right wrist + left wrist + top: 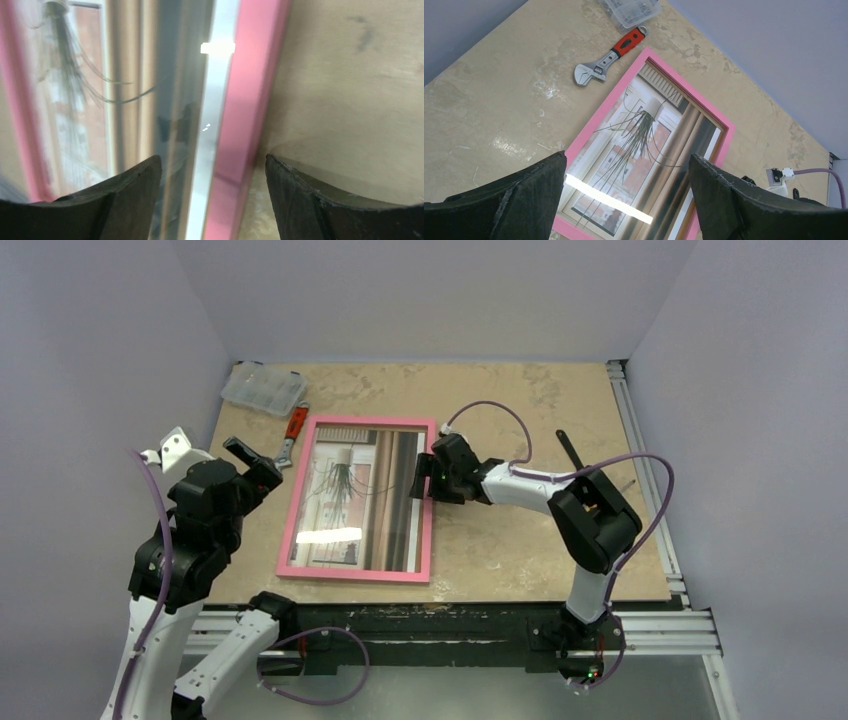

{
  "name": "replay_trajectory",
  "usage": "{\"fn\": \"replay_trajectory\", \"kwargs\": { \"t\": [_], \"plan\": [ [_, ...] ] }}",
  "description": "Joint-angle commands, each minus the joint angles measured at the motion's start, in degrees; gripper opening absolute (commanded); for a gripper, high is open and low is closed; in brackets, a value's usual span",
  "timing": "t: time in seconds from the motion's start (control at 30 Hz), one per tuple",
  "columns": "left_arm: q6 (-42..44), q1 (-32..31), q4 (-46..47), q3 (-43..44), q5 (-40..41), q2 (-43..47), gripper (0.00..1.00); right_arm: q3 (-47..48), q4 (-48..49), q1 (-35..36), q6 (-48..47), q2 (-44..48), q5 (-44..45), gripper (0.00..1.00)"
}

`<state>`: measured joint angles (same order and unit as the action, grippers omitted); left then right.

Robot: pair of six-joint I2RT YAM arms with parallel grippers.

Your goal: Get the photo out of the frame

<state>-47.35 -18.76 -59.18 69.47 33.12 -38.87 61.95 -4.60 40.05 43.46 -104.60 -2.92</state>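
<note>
The pink frame (352, 573) lies face up on the left half of the table, and the photo (360, 495) of a hanging plant shows behind its glass. My right gripper (422, 478) is low at the frame's right border, open. In the right wrist view that pink border (250, 100) runs between the right gripper's (214, 158) spread fingers, with the photo (125, 100) to the left. My left gripper (255, 462) hangs open above the table, left of the frame. The left wrist view looks down between the left gripper's (627, 156) fingers at the frame (603, 107) and photo (644, 145).
A red-handled adjustable wrench (293, 432) (610, 56) lies just past the frame's far left corner. A clear plastic parts box (263, 390) (631, 10) sits behind it. A metal rail (640, 460) borders the table's right edge.
</note>
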Motion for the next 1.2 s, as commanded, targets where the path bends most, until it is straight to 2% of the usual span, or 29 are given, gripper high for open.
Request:
{"fn": "replay_trajectory", "kwargs": {
  "t": [0.0, 0.13, 0.37, 0.6, 0.83, 0.93, 1.17],
  "plan": [
    [0.8, 0.3, 2.3, -0.5, -1.1, -1.1, 0.88, 3.4, -16.2, 4.1, -1.6, 1.0, 17.8, 0.75],
    [0.7, 0.3, 2.5, -0.9, -1.7, -1.3, 0.88, 6.4, -20.5, 7.8, -0.9, -0.4, 23.3, 0.68],
    [0.4, 0.3, 2.1, -1.0, -2.0, -1.0, 0.88, 12.3, -27.1, 12.5, 1.7, -5.1, 30.5, 0.46],
    [0.4, 0.3, 2.0, -1.7, -1.8, -0.6, 0.88, 16.2, -28.5, 12.8, 1.5, -5.8, 28.4, 0.25],
    [0.3, 0.3, 2.2, -2.1, -2.1, -0.5, 0.88, 20.0, -30.4, 12.7, 1.9, -3.7, 25.2, 0.11],
    [0.4, 0.4, 2.2, -2.1, -1.9, -0.2, 0.88, 21.4, -31.1, 12.0, 2.0, -2.3, 22.4, 0.00],
    [0.3, 0.3, 2.4, -2.0, -2.3, -0.2, 0.88, 19.3, -30.3, 6.8, 0.3, 3.7, 14.7, 0.00]
  ]
}}
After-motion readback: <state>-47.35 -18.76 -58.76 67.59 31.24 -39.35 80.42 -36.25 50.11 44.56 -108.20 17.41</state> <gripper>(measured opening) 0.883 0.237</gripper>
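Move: The right side of the pink frame runs beneath the right hand's open fingers, its middle some 3 cm back, 1 cm to the right and 2 cm below the hand point. The photo's middle is about 12 cm to the hand's left, 3 cm back and 2 cm below, and the red-handled wrench roughly 26 cm left and 10 cm ahead at table height. From the left hand, that frame side is about 31 cm right, 9 cm ahead and 28 cm below. The right hand slides about 3 cm back along the pink frame's right side and sinks 1 to 2 cm, its wrist tilting some 25 degrees so the fingers point more steeply down, then closes one finger inside and one outside that side to pinch it. Keeping that pinch, the right hand lifts the side roughly 3 to 4 cm, slowly at first and then faster, up away from the photo. ##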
